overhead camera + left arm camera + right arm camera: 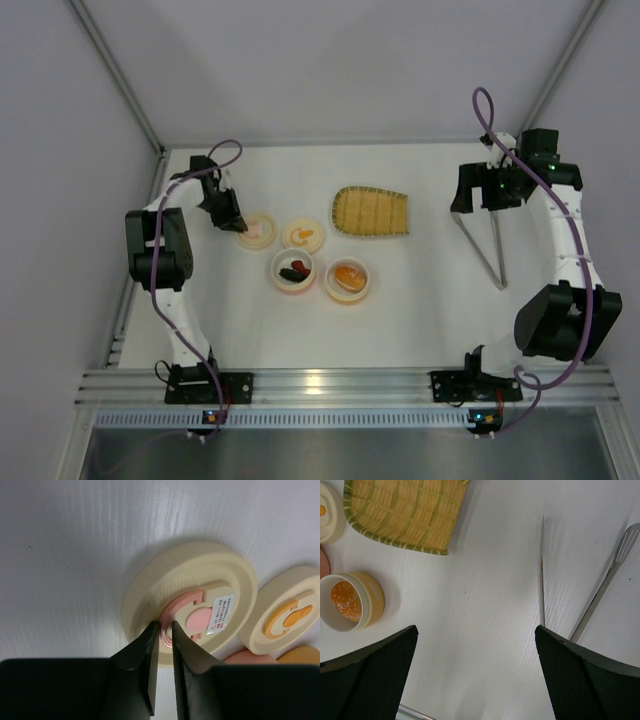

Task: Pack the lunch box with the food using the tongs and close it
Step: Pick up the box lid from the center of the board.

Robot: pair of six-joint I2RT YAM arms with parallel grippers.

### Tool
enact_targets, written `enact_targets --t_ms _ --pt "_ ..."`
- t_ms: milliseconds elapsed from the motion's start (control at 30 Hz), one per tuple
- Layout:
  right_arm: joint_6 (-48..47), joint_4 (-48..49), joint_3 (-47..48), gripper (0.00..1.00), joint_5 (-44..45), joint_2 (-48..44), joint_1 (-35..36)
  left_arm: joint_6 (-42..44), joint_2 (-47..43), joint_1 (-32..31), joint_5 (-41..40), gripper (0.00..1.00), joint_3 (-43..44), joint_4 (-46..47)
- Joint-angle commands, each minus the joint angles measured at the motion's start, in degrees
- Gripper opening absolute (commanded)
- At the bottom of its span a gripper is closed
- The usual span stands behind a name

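Observation:
The lunch box is a set of small round bowls and lids. My left gripper is shut on the pink ring handle of a cream lid, which lies flat on the table. An orange-handled lid sits beside it. Dark brown and reddish food is in a pink bowl. An orange piece is in an orange bowl. The tongs lie on the table at right, their arms just beyond my open, empty right gripper.
A yellow ribbed tray with a green rim lies behind the bowls, also seen in the right wrist view as the tray. White walls close off the back and both sides. A metal rail runs along the near edge.

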Motion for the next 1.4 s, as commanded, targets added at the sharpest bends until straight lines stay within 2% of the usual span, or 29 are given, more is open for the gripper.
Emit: enact_targets --t_ms 0,200,400,500,667,833,1167,1367 --pt "-0.2 0.0 0.1 0.99 -0.9 0.2 0.7 3.6 3.7 -1.5 -2.9 0.2 -0.2 -0.9" --pt "-0.5 -0.1 -1.2 0.99 -1.8 -0.2 0.8 4.9 3.7 -1.5 -2.1 0.0 0.6 -1.7" --pt "-0.7 -0.1 -1.5 0.99 -2.1 -0.4 1.5 8.1 0.7 -1.6 -3.2 0.0 2.3 -4.5" --pt "-0.6 0.4 -1.6 0.99 -2.0 -0.3 3.4 11.7 -2.4 -2.6 -6.2 0.0 3.1 -6.0" --pt "0.2 1.3 -1.8 0.99 -1.1 0.0 6.4 18.9 -6.2 -6.8 -17.2 0.0 4.9 -8.5" --pt "0.7 1.8 -2.0 0.99 -1.1 0.3 7.3 22.3 -7.6 -8.0 -23.4 0.0 6.4 -11.6" --pt "0.7 2.3 -3.6 0.99 -0.6 -1.0 7.5 25.7 -12.5 -9.6 -24.8 0.0 7.4 -14.4" --pt "0.6 2.5 -4.3 0.99 -0.7 -1.3 7.5 27.3 -17.4 -10.4 -20.2 0.0 9.0 -18.4"
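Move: The box lid with the pink grip lies right at the left gripper, its middle about 3 cm to the right and 1 cm ahead, with the partly open fingertips down at the grip's left edge. The orange-marked lid is some 14 cm right and 2 cm back, the pink box about 12 cm right and 10 cm back. From the right gripper the pink-grip lid lies roughly 48 cm left, 8 cm ahead and 20 cm below. Close the left fingers on the left edge of the lid's pink grip and, keeping that pinch, lift about 9 cm off the table, drawing back some 3 cm. While rising, roll the hand about 30 degrees, left side up, and turn it clockwise. Meanwhile shift the open, empty right gripper about 4 cm left and then slightly lower. ##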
